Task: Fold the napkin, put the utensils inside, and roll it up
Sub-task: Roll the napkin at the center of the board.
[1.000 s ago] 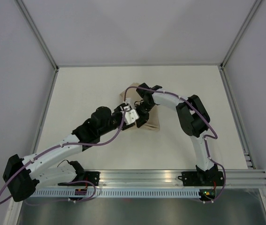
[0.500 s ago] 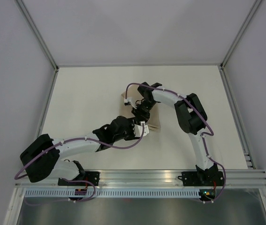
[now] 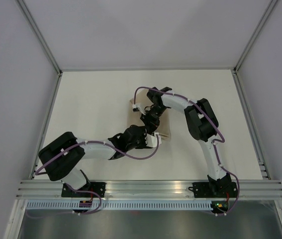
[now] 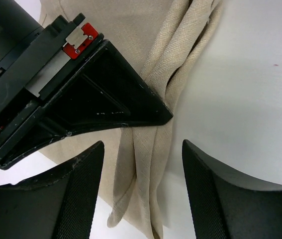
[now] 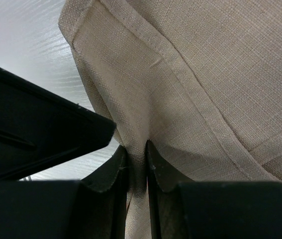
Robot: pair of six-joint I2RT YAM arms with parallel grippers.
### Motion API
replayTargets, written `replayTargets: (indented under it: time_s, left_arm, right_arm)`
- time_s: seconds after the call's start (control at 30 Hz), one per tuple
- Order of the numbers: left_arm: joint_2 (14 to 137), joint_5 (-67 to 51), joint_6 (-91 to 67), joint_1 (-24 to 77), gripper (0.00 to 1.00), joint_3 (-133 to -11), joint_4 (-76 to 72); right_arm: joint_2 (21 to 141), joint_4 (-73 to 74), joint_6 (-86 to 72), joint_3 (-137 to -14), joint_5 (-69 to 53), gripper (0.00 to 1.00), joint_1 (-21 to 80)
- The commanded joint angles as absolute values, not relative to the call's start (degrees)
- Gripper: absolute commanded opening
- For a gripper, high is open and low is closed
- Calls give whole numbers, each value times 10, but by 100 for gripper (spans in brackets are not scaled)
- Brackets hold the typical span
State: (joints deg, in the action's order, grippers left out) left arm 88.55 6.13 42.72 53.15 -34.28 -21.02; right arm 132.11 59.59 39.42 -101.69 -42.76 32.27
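The tan napkin (image 3: 165, 130) lies mid-table, mostly covered by both arms. My right gripper (image 3: 148, 120) is shut on a raised fold of the napkin (image 5: 195, 64), the cloth pinched between its fingers (image 5: 158, 172). My left gripper (image 3: 156, 136) sits at the napkin's near edge, open. In the left wrist view its fingers (image 4: 81, 189) stand wide apart on either side of the bunched folds of the napkin (image 4: 153, 149) without touching them. The right gripper's black finger (image 4: 106, 94) crosses that view just above. The utensils are out of view.
White table (image 3: 96, 99) inside an aluminium frame (image 3: 150, 188), with plain walls on three sides. The two arms cross closely over the napkin. The left arm's elbow (image 3: 63, 152) lies low at the near left.
My left gripper has come down at the napkin's near right edge and opened wider. The left elbow swung right. The right gripper keeps its pinch, shifted slightly.
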Motion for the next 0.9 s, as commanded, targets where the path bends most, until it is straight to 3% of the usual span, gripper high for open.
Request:
replayTargets:
  time_s: [0.0, 0.2, 0.3, 0.37, 0.43, 0.73, 0.8, 0.87]
  left_arm:
    - [917, 82, 477, 534, 70, -339, -298]
    - [961, 67, 483, 534, 69, -352, -283]
    - [967, 63, 485, 533, 63, -363, -265]
    - [971, 60, 485, 533, 55, -369, -241]
    - [975, 57, 484, 533, 41, -379, -225]
    - [995, 33, 448, 533, 11, -441, -90]
    - [998, 26, 439, 533, 2, -455, -64]
    - [999, 19, 430, 533, 2, -467, -48]
  right_arm:
    - [1368, 623, 427, -1008, -367, 9, 320]
    - [1375, 630, 431, -1011, -367, 9, 318]
    - [1375, 634, 432, -1012, -367, 9, 317]
    - [1375, 638, 436, -1013, -368, 9, 316]
    - [1374, 640, 436, -1015, -371, 9, 315]
    - [1365, 647, 440, -1018, -376, 9, 314]
    - [1358, 645, 439, -1014, -376, 15, 313]
    - [1344, 642, 438, -1007, -376, 22, 312]
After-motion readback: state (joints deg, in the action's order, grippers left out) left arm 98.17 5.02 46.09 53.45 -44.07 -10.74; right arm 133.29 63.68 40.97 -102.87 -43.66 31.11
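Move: The left hand is open above the napkin's bunched near edge; the spot it goes for is about 1 cm ahead, 1 cm to its right and 4 cm below. The right hand's fingertips, already pinching that edge, are some 2 cm ahead, 3 cm to the right and 4 cm below the left hand, and the napkin's centre is roughly 6 cm straight ahead. From the right hand, the spot lies about 1 cm back and 2 cm left, at its own height. The left hand sinks about 3 cm with its open fingers on either side of the napkin's bunched near edge, easing slightly forward at first and then 1.5 cm or so to the right, in close beside the right gripper's fingertips. Two thirds of the way down its fingers start to shut and pinch the bunched cloth while the wrist tips them some 10 degrees steeper, and the right hand keeps its own pinch on the edge, drifting only about 1 cm to the right. ##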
